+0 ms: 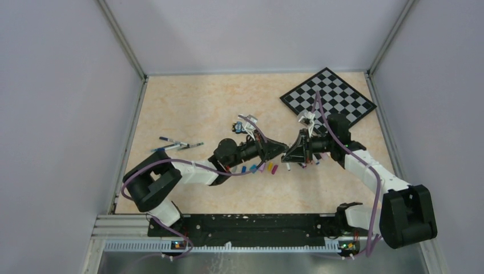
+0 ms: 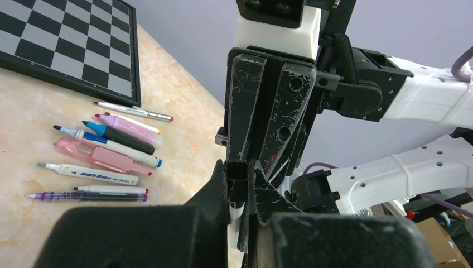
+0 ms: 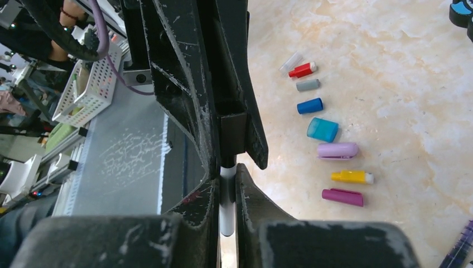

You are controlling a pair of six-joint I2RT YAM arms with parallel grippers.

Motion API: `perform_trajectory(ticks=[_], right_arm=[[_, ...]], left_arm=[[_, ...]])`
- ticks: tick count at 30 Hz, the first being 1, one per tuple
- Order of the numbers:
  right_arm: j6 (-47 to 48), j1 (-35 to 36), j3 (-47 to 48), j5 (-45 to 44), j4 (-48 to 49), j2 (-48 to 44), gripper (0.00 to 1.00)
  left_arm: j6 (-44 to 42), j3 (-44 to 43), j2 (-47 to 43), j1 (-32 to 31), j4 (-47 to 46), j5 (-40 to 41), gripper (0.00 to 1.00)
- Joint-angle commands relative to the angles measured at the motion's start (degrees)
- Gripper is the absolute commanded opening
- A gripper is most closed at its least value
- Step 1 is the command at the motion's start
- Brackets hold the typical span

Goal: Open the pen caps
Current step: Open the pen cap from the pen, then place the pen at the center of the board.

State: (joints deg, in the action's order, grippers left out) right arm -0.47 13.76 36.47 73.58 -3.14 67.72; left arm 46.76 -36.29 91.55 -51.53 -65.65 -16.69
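My two grippers meet tip to tip above the table's middle. A pen with a white body [image 3: 227, 209] and a black section [image 3: 233, 133] runs between them. My left gripper [image 2: 241, 167] is shut on it, the black section [image 2: 245, 177] at its fingertips and white [image 2: 236, 218] deeper in. My right gripper [image 3: 228, 170] is shut on the white body. Whether the black section is a cap, I cannot tell. Loose pen caps lie in a row: red [image 3: 302, 70], grey [image 3: 308, 85], blue [image 3: 309, 105], teal [image 3: 322, 129], lilac [image 3: 337, 149], yellow [image 3: 351, 177], magenta [image 3: 342, 196]. Several uncapped pens [image 2: 100, 159] lie side by side.
A chessboard [image 1: 328, 97] lies at the back right, just beyond the row of pens. Three thin pens [image 1: 180, 144] lie at the left. A small black-blue toy block [image 1: 238, 124] sits behind the left gripper [image 1: 283, 149]. Metal rails edge the table.
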Motion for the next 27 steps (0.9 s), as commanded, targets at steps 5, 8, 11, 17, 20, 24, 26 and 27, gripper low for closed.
perform_trajectory(ticks=[5,8,11,17,20,24,26,27], right_arm=[[1.3,0.7,2.0,2.7,-1.0,1.5,0.0],[3.1,2.0,1.9,2.4,-3.1,2.5,0.0],[8.5,3.8,3.7,0.5,-8.6,4.4,0.0],[13.9,4.1,6.5,-4.3,-14.8,5.6,0.0],[22.6,3.6,10.1,-14.1,-21.9,4.7,0.0],[28.8,-1.4,12.2,-28.0,-24.8,2.3,0.0],[29.8,-5.6,12.1,-32.4,-24.5,1.2,0.0],[30.3,-7.3,11.9,-35.0,-24.3,0.8,0.0]], left_arm=[[-1.6,2.1,-7.0,5.3,-5.0,8.1,0.0],[0.4,2.3,-10.7,11.7,-6.2,11.6,0.0],[0.4,-0.6,-13.0,16.5,-3.9,13.9,0.0],[-4.0,-3.4,-17.4,18.2,-1.1,13.7,0.0],[-5.3,-1.1,-20.8,18.5,1.7,8.2,0.0],[-5.1,4.7,-26.4,18.5,6.7,0.3,0.0],[-4.7,6.9,-28.8,18.5,11.0,-3.3,0.0],[-4.2,8.1,-29.9,18.6,12.9,-4.9,0.0]])
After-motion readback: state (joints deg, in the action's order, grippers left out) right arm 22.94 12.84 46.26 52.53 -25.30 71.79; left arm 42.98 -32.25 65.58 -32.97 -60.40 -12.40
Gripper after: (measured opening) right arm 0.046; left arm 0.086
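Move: The left hand grips the cap on top of the near-upright pen, whose body is in the right fingers about 5 cm straight below it. From the right hand the cap is some 5 cm straight up. On the table, about 18 cm below the right hand, the magenta cap lies 11 cm ahead and 2 cm left, the yellow cap 13 ahead and 4 left, and the purple pen 16 ahead and 6 right. Left hand, gripping the cap, yanks left and up about 14 cm; right draws the pen down, then forward. ##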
